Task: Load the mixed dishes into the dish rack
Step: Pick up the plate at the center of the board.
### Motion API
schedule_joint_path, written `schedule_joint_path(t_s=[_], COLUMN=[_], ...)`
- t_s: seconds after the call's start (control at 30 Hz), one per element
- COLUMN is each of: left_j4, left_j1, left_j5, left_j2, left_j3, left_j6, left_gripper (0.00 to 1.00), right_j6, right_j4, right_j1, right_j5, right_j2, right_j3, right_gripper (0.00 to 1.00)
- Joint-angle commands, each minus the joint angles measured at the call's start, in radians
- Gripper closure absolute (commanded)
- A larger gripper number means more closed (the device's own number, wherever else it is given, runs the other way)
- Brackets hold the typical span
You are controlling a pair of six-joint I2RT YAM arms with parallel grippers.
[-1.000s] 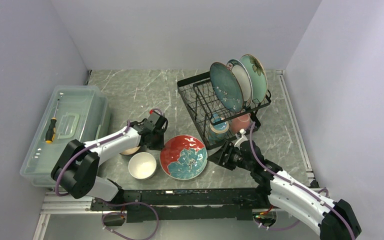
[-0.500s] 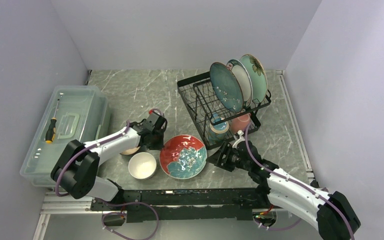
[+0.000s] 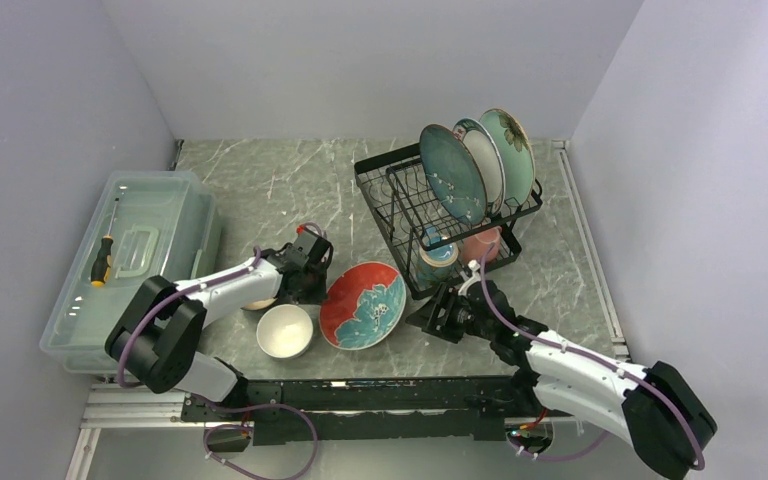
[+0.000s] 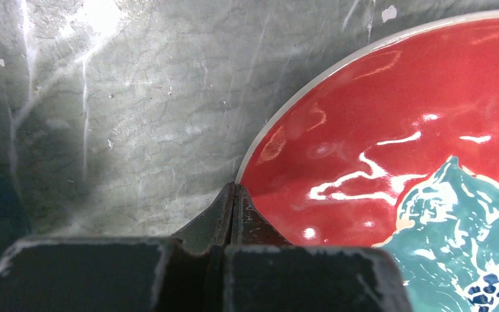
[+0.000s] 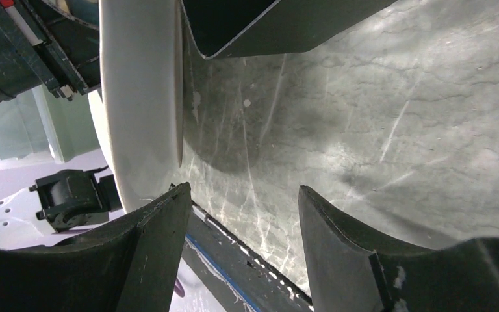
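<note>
The red plate (image 3: 363,305) with a teal flower stands tilted on the table, its right rim lifted. My left gripper (image 3: 312,277) is shut with nothing between its fingers, and its tips (image 4: 234,190) press at the plate's left rim (image 4: 390,110). My right gripper (image 3: 434,318) stands open just right of the plate. The plate's white underside (image 5: 140,97) rises beside its left finger (image 5: 159,224). The dish rack (image 3: 385,190) holds three upright plates (image 3: 480,165), a blue mug (image 3: 438,251) and a pink mug (image 3: 480,243). A white bowl (image 3: 285,330) sits near the left arm.
A clear plastic box (image 3: 145,215) with a screwdriver (image 3: 101,262) lies at the left wall. A brown bowl (image 3: 260,301) shows partly under the left arm. The table's metal front rail (image 3: 360,385) runs close in front of the plate and bowl.
The left gripper has shut at the plate's left rim, and the red plate has tipped up from lying flat. The right gripper has moved left toward the plate's raised edge.
</note>
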State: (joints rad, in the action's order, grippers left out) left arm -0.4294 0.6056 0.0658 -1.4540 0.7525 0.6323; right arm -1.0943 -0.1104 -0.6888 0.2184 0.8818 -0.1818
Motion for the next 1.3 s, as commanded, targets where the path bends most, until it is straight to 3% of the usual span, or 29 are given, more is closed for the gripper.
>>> schedule_joint_path(t_s=[0.0, 0.33, 0.47, 0.67, 1.27], left_j4=[0.022, 0.015, 0.014, 0.007, 0.025], left_j1=[0.010, 0.011, 0.011, 0.010, 0.011], left_j5=[-0.072, -0.074, -0.077, -0.078, -0.096], left_j2=[-0.013, 0.001, 0.001, 0.006, 0.018], left_j3=[-0.022, -0.019, -0.015, -0.008, -0.027], left_j6=[0.028, 0.026, 0.023, 0.018, 0.022], left_gripper=[1.00, 1.00, 1.00, 1.00, 1.00], right_j6=[-0.020, -0.018, -0.010, 0.009, -0.050], right_j4=[-0.076, 0.188, 0.222, 0.142, -0.081], right_j1=[-0.033, -0.048, -0.050, -0.070, -0.213], right_j5=[-0.024, -0.197, -0.212, -0.153, -0.267], right_j2=[0.008, -0.238, -0.293, -0.197, 0.144], right_j3=[-0.015, -0.055, -0.087, -0.140, -0.227], right_gripper=[0.36, 0.36, 0.36, 0.36, 0.39])
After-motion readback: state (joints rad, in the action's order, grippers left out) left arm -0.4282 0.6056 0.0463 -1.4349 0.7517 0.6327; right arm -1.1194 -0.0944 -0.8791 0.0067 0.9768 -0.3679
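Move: The plate, already tilted with its right rim raised, has its middle about 10 cm left of the right hand, 3 cm ahead and roughly level. The blue mug in the rack stands about 11 cm ahead and 4 cm right; the white bowl sits some 25 cm left and 2 cm back. From the left hand, shut at the plate's left rim, the plate's middle lies about 7 cm right, 2 cm back, slightly higher. Right hand rises 5 cm, then moves left astride the plate's raised rim; left fingertips stay at opposite rim. ##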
